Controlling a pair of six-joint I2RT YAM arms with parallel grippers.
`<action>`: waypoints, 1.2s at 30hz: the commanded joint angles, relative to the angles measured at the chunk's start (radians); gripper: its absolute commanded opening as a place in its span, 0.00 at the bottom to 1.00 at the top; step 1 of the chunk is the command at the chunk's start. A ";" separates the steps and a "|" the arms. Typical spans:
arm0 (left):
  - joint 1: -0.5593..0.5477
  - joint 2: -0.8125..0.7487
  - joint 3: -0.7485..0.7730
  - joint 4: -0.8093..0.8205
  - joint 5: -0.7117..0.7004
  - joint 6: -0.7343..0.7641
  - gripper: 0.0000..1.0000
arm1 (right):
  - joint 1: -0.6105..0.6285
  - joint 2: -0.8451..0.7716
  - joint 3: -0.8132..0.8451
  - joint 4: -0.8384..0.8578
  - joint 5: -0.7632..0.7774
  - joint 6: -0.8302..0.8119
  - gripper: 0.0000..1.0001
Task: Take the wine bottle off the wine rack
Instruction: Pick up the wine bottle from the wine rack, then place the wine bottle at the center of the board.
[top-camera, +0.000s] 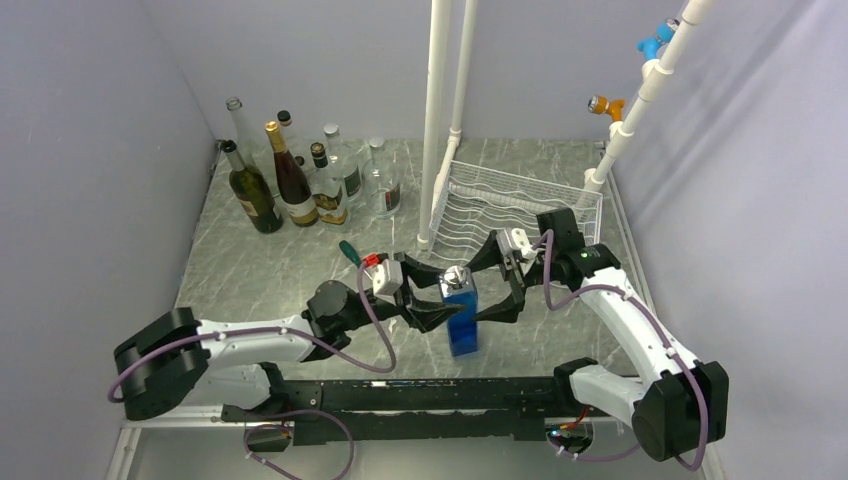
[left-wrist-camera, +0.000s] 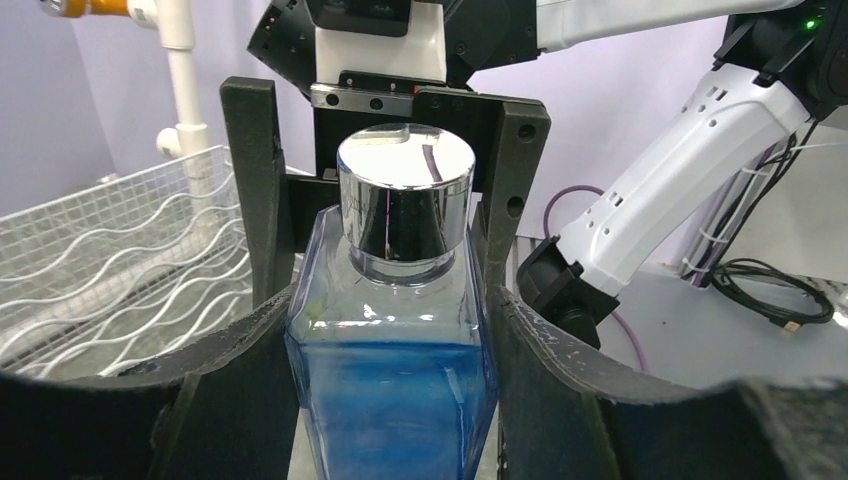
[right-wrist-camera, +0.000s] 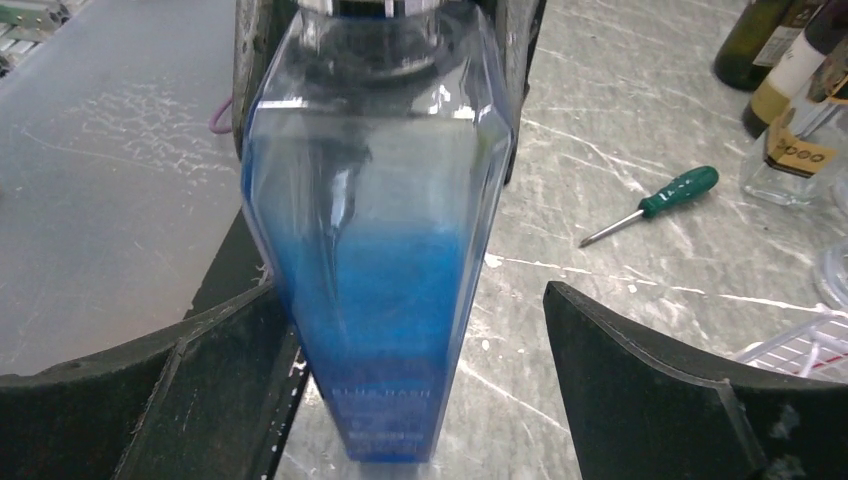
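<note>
The wine bottle (top-camera: 460, 312) is a square clear bottle of blue liquid with a silver cap. It is held upright above the marble table, in front of the white wire wine rack (top-camera: 510, 200), which holds no bottles. My left gripper (top-camera: 440, 302) is shut on the bottle's body; in the left wrist view both black fingers (left-wrist-camera: 240, 400) press against the bottle (left-wrist-camera: 390, 380). My right gripper (top-camera: 488, 287) faces it from the other side and stands open. In the right wrist view there is a clear gap between the bottle (right-wrist-camera: 380, 250) and the right-hand finger (right-wrist-camera: 650, 390).
Several wine and liquor bottles (top-camera: 290, 185) stand at the back left. A green-handled screwdriver (top-camera: 350, 252) lies on the table behind the left arm. White pipe posts (top-camera: 440, 120) rise beside the rack, and another leans at the right (top-camera: 640, 110).
</note>
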 joint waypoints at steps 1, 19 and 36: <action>-0.006 -0.139 0.057 0.039 -0.060 0.094 0.00 | -0.019 -0.028 0.053 -0.048 -0.045 -0.082 1.00; 0.123 -0.374 0.082 -0.310 -0.159 0.185 0.00 | -0.068 -0.051 0.063 -0.069 -0.040 -0.094 1.00; 0.359 -0.527 0.065 -0.473 -0.284 0.315 0.00 | -0.072 -0.046 0.051 -0.030 -0.016 -0.059 1.00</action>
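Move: The left hand already holds the blue wine bottle. The nearest standing clear bottle, at the right end of the row it heads for, is about 34 cm ahead of this hand, 16 cm left and 8 cm below. The gold-label bottle is roughly 33 cm ahead and 27 cm left, the screwdriver 20 cm ahead and 20 cm left, the rack 27 cm ahead and 14 cm right. From the right hand, that clear bottle is some 31 cm ahead and 21 cm left. Keeping its pinch around the blue bottle's body, the left hand draws it leftward out from between the right hand's already open fingers, then carries it forward and left towards the standing bottles, about 16 cm in all and nearly level, as the wrist swings some 30 degrees counter-clockwise and the upward-pointing fingers come closer to level. The right hand, empty and still wide open, backs off about a centimetre to its right and rises as much, then stays put. ##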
